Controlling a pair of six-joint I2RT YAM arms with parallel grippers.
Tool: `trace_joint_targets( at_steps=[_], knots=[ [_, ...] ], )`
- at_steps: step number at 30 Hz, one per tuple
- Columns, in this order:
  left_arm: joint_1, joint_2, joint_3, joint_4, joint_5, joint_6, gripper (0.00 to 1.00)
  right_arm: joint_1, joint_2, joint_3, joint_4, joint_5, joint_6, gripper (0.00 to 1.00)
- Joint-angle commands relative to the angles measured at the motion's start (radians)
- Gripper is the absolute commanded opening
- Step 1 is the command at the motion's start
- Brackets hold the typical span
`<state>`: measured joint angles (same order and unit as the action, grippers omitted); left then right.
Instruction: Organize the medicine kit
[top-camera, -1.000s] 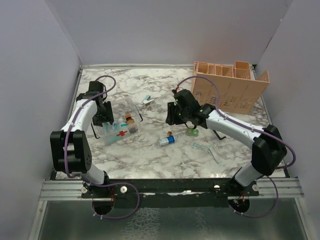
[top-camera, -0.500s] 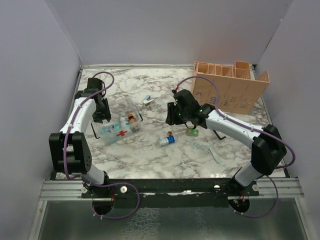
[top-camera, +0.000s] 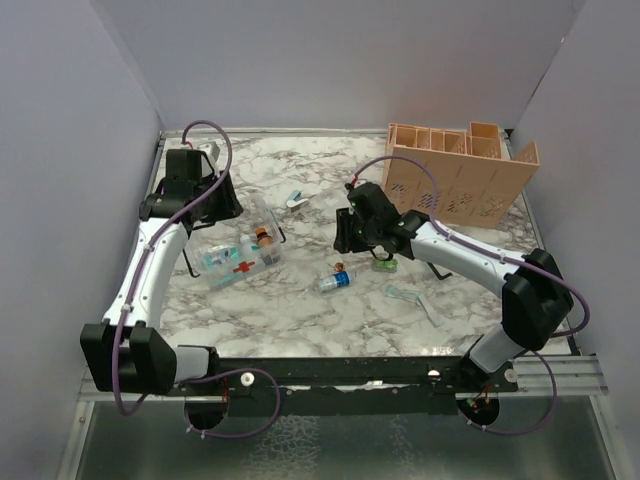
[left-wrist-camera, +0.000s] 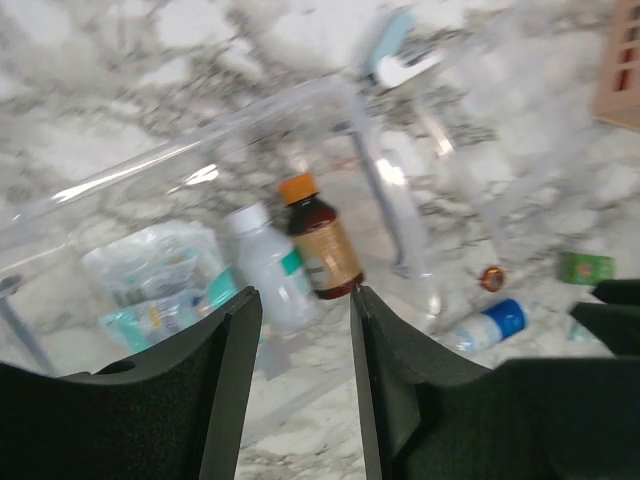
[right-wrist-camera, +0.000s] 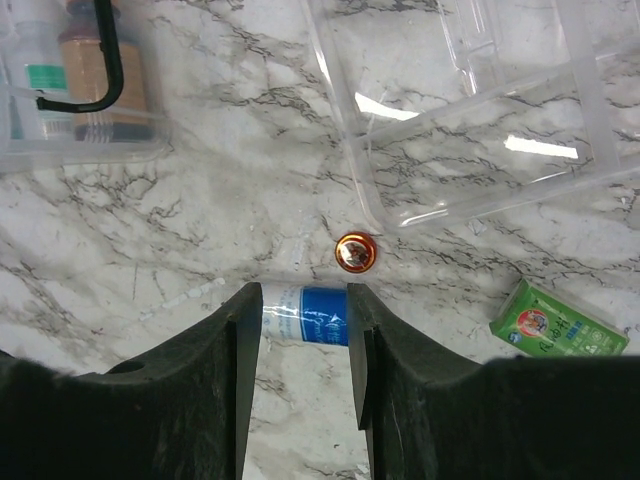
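The medicine kit (top-camera: 240, 255) is a clear box lying open left of centre, its black handle (right-wrist-camera: 105, 70) on the right side. Inside it the left wrist view shows a brown bottle with an orange cap (left-wrist-camera: 320, 240), a white bottle (left-wrist-camera: 265, 265) and teal packets (left-wrist-camera: 160, 285). My left gripper (left-wrist-camera: 303, 300) hangs open and empty above the kit, up and to its left (top-camera: 215, 205). My right gripper (right-wrist-camera: 303, 295) is open above a blue-and-white bottle (right-wrist-camera: 305, 312) lying on the marble, not touching it. Close by are a small orange cap (right-wrist-camera: 356, 253) and a green box (right-wrist-camera: 555, 325).
A clear plastic lid (right-wrist-camera: 480, 130) lies under the right arm. The peach slotted organizer (top-camera: 455, 175) stands at the back right. A blue-white item (top-camera: 295, 198) lies behind the kit, and a clear teal packet (top-camera: 410, 298) is front right.
The left arm has risen and moved toward the back and slightly to the right, away from the kit, its jaws narrowing a little. The right arm has stayed almost still.
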<state>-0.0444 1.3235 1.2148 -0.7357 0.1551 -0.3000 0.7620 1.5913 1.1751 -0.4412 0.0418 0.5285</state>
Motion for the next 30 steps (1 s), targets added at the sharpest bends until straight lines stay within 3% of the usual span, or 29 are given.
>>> trace_joint_targets(
  at_steps=[1, 4, 11, 16, 23, 30],
  knots=[
    [-0.059, -0.103, -0.012, 0.226, 0.22, -0.003, 0.46, 0.002, -0.023, -0.026, 0.004, 0.089, 0.025, 0.4],
    [-0.14, -0.144, -0.054, 0.35, 0.297, -0.025, 0.52, -0.008, -0.041, -0.03, -0.016, 0.126, 0.073, 0.41],
    [-0.335, -0.177, -0.186, 0.654, 0.352, -0.115, 0.78, -0.064, -0.144, -0.073, -0.074, 0.263, 0.177, 0.41],
    [-0.447, -0.127, -0.22, 0.713, 0.367, -0.094, 0.93, -0.113, -0.276, -0.141, -0.086, 0.372, 0.217, 0.41],
    [-0.618, 0.007, -0.227, 0.736, 0.328, 0.007, 0.99, -0.128, -0.369, -0.152, -0.21, 0.516, 0.3, 0.41],
    [-0.666, 0.176, -0.217, 0.629, 0.216, 0.253, 0.99, -0.193, -0.451, -0.171, -0.286, 0.581, 0.287, 0.42]
  ],
)
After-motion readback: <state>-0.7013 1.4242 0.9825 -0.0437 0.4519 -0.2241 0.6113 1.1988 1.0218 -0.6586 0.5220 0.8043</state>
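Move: The bottle with the blue label lies about 25 cm to the left gripper's right, some 7 cm nearer the base and 16 cm lower. The little orange jar is about 4 cm beyond the bottle; the green box lies some 12 cm to the bottle's right and 4 cm farther out. The clear kit box sits right under the left gripper, its middle 12 cm down. From the right gripper the bottle is 3 cm left, 1 cm ahead and 10 cm below. Lift the empty left gripper about 8 cm clear of the kit box while sweeping it some 28 cm right and a little back, then sink to about the starting height above the blue-labelled bottle, turning about 50 degrees clockwise and opening wide. Meanwhile clear the right gripper away, about 16 cm right and 6 cm up, turning clockwise, its fingers staying part open. ##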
